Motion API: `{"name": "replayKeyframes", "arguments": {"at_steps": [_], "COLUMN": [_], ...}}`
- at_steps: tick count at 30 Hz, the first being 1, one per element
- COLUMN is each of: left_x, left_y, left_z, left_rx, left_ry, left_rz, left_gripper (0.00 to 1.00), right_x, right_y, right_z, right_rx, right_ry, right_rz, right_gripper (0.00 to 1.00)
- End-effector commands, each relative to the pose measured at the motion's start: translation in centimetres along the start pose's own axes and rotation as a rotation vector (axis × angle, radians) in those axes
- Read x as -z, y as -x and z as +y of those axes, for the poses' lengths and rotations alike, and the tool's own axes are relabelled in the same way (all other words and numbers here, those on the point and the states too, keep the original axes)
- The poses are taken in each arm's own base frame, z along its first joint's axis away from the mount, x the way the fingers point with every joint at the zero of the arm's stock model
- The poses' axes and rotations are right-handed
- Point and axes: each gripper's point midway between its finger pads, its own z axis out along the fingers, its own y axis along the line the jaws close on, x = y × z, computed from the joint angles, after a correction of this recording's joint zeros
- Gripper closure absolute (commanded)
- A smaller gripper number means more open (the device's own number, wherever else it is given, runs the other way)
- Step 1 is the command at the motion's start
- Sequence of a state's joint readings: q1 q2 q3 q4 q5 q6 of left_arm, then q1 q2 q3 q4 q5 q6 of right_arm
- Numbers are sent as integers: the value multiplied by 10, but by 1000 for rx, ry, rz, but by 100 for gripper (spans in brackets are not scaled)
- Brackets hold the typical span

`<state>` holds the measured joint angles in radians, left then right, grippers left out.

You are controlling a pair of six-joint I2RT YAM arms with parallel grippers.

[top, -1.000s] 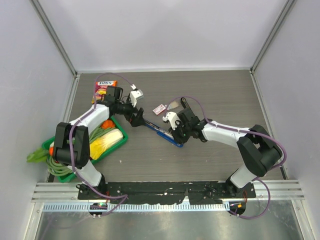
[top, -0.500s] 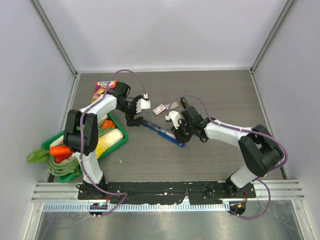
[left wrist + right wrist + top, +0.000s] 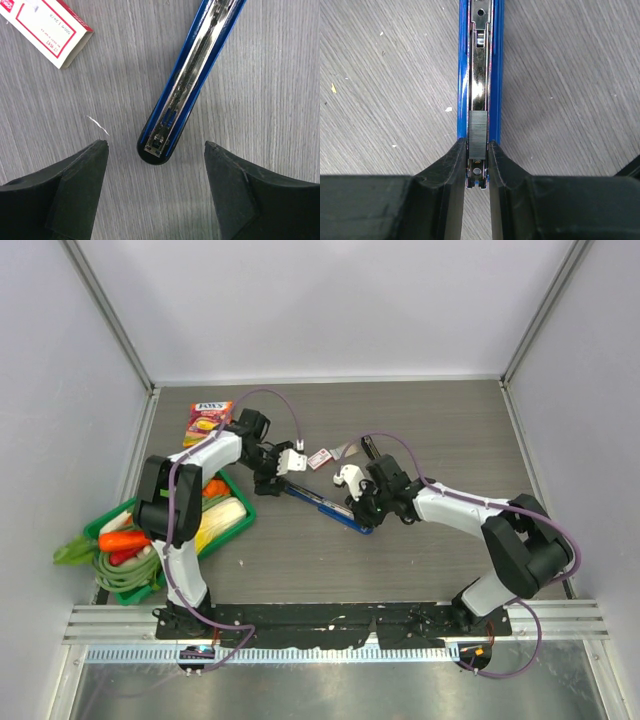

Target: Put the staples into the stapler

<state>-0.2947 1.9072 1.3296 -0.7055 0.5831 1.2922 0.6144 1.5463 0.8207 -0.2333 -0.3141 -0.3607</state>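
The blue stapler (image 3: 320,502) lies opened flat on the table, its chrome channel (image 3: 481,60) facing up. The staples (image 3: 479,131), a short grey strip, sit in that channel. The strip's near end lies between the tips of my right gripper (image 3: 477,142), which is shut on it at the stapler's right end (image 3: 362,515). My left gripper (image 3: 155,143) is open at the stapler's other, rounded end (image 3: 156,150). Its fingers (image 3: 85,170) stand wide on either side of that end without touching it.
A small red-and-white staple box (image 3: 319,458) lies just behind the stapler, also in the left wrist view (image 3: 45,30). A snack packet (image 3: 208,422) lies at the back left. A green tray (image 3: 243,512) of vegetables stands at the left.
My left gripper has turned and come down at the stapler's left end and its jaws have narrowed a little. The right gripper and the stapler have barely moved.
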Motion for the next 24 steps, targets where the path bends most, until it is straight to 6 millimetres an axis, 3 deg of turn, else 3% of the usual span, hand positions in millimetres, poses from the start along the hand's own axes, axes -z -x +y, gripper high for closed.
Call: {"name": "replayKeyframes", "arguments": {"at_steps": [1, 10, 18, 19, 20, 24], "left_x": [-9, -15, -15, -12, -10, 14], "left_y": [-2, -8, 0, 2, 7, 32], "left_z": [-1, -12, -5, -3, 1, 11], "left_rx": [-30, -31, -6, -5, -9, -2], "left_ry": [-3, -65, -40, -33, -15, 53], "left_rz": [9, 40, 40, 38, 31, -22], "left_gripper": [22, 37, 73, 80, 100, 100], "right_x": [6, 5, 2, 2, 1, 0], "right_y": [-5, -2, -1, 0, -1, 0], "right_z": [6, 4, 2, 2, 1, -3], "right_rx": [23, 34, 26, 25, 23, 20], "right_ry": [19, 13, 6, 6, 1, -16], "right_rz": [-21, -31, -28, -28, -25, -23], "right_gripper": [99, 99, 99, 99, 99, 99]}}
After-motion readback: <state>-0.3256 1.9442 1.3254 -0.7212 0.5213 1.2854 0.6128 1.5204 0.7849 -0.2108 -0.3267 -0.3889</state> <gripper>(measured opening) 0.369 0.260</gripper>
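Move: The open blue stapler lies stretched between my hands. Its black cover end is about 1 cm back of my left hand, not off to either side, and 2 cm below. The staple box is roughly 5 cm ahead and 8 cm right of my left hand, the loose staple strips 7 cm ahead and 13 cm right. From my right hand the cover end lies about 15 cm left and 8 cm forward; the black stapler, 9 cm forward and 6 cm right. I lower my left hand about 2 cm, easing 1 cm back, so its wide-open fingers straddle the blue stapler's cover end, then close them until they pinch its two sides and hold there. My right hand stays almost still, keeping its grip on the stapler's other end beside the loaded staples. ##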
